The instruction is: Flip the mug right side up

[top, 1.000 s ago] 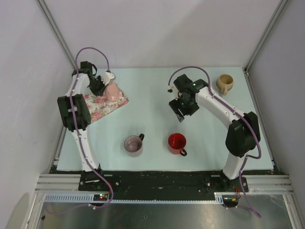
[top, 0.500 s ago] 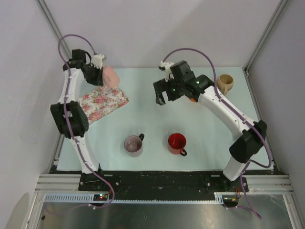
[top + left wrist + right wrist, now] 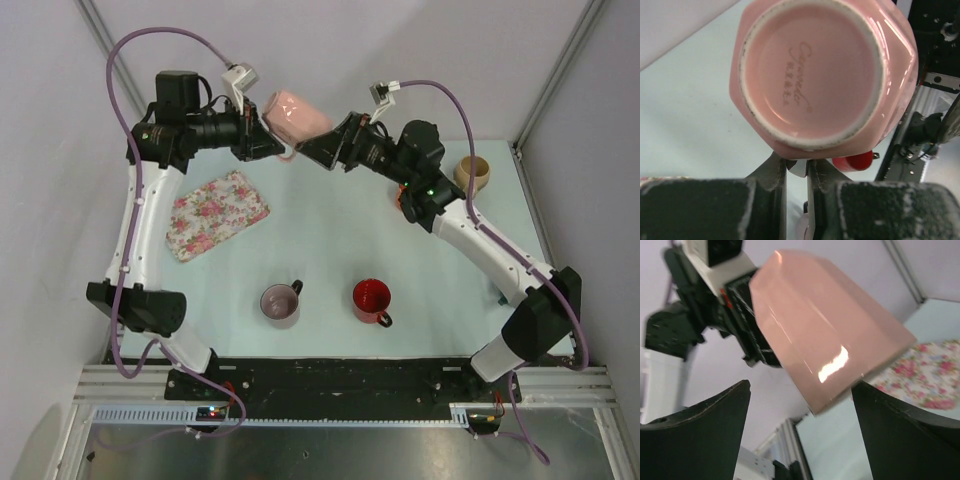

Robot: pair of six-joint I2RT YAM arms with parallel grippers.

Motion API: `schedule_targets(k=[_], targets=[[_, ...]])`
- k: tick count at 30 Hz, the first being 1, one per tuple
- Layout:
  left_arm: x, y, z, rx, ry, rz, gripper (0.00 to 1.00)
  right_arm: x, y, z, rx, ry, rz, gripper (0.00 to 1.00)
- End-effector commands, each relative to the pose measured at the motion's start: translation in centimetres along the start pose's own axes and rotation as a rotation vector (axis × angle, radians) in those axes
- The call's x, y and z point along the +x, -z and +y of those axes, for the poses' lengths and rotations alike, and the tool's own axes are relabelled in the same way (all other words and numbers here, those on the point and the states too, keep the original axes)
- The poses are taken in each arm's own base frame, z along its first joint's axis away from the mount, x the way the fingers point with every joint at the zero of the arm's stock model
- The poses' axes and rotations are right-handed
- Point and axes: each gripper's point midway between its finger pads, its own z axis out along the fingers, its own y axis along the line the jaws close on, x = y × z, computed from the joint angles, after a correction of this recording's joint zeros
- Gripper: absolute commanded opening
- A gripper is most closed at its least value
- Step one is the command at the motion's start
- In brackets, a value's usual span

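The pink mug [image 3: 293, 113] is held high above the back of the table, lying sideways. My left gripper [image 3: 262, 140] is shut on its handle. In the left wrist view the mug's base [image 3: 810, 75] faces the camera, and the left gripper [image 3: 796, 165] pinches the handle just under it. My right gripper [image 3: 312, 150] is open, right beside the mug on its right. In the right wrist view the mug's pink side [image 3: 825, 335] fills the space between the spread fingers of the right gripper [image 3: 800, 387], which do not touch it.
A floral cloth [image 3: 218, 213] lies at the left of the table. A mauve mug [image 3: 281, 303] and a red mug [image 3: 371, 299] stand upright near the front. A tan mug [image 3: 472, 174] stands at the back right.
My left gripper has lifted the pink mug off the floral cloth, up and to the right. My right arm has swung up and left, bringing its open gripper to the mug.
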Motion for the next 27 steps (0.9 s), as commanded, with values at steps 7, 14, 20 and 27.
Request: schedule_targets(k=[7,14,20,27], targets=[[0.9,-0.8,-4.0,0.158,0.034,0.005,0.0,-4.6,0.7,4.8,-0.241,-0.044,-0.166,0.35],[5.3,-1.2,0.9,-0.081,-0.03,0.109,0.86,-4.8,2.2,-2.3,0.173,0.089,-0.125,0.0],[6.8,1.3,5.9,-0.31,-0.046,0.156,0.99,-7.4,10.8,-10.9,0.698,0.3,0.001,0.0],[10.2,4.6,10.4,-0.48,-0.035,0.238,1.0,-10.9,19.7,-14.1,1.014,0.451,0.162,0.0]])
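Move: The pink mug is already in the left fingers, its middle about 4 cm right, 3 ahead and 4 above that hand point; the floral cloth lies some 24 cm left, 9 ahead and far below. From the open right hand the mug's middle is about 6 cm left, 2 ahead and 3 up. Some 38 cm below that hand, the orange mug stands 26 right and 17 ahead, the tan mug 43 right and 22 ahead. Almost in place, rising barely 2 cm, the right hand shuts its fingers on the pink mug's rim; only then does the left open wide and let go, dropping about 10 cm and swinging left towards the cloth. The right then carries the mug some 20 cm right, also down and forward, towards the orange and tan mugs, fingers swinging clockwise and tipping down. ##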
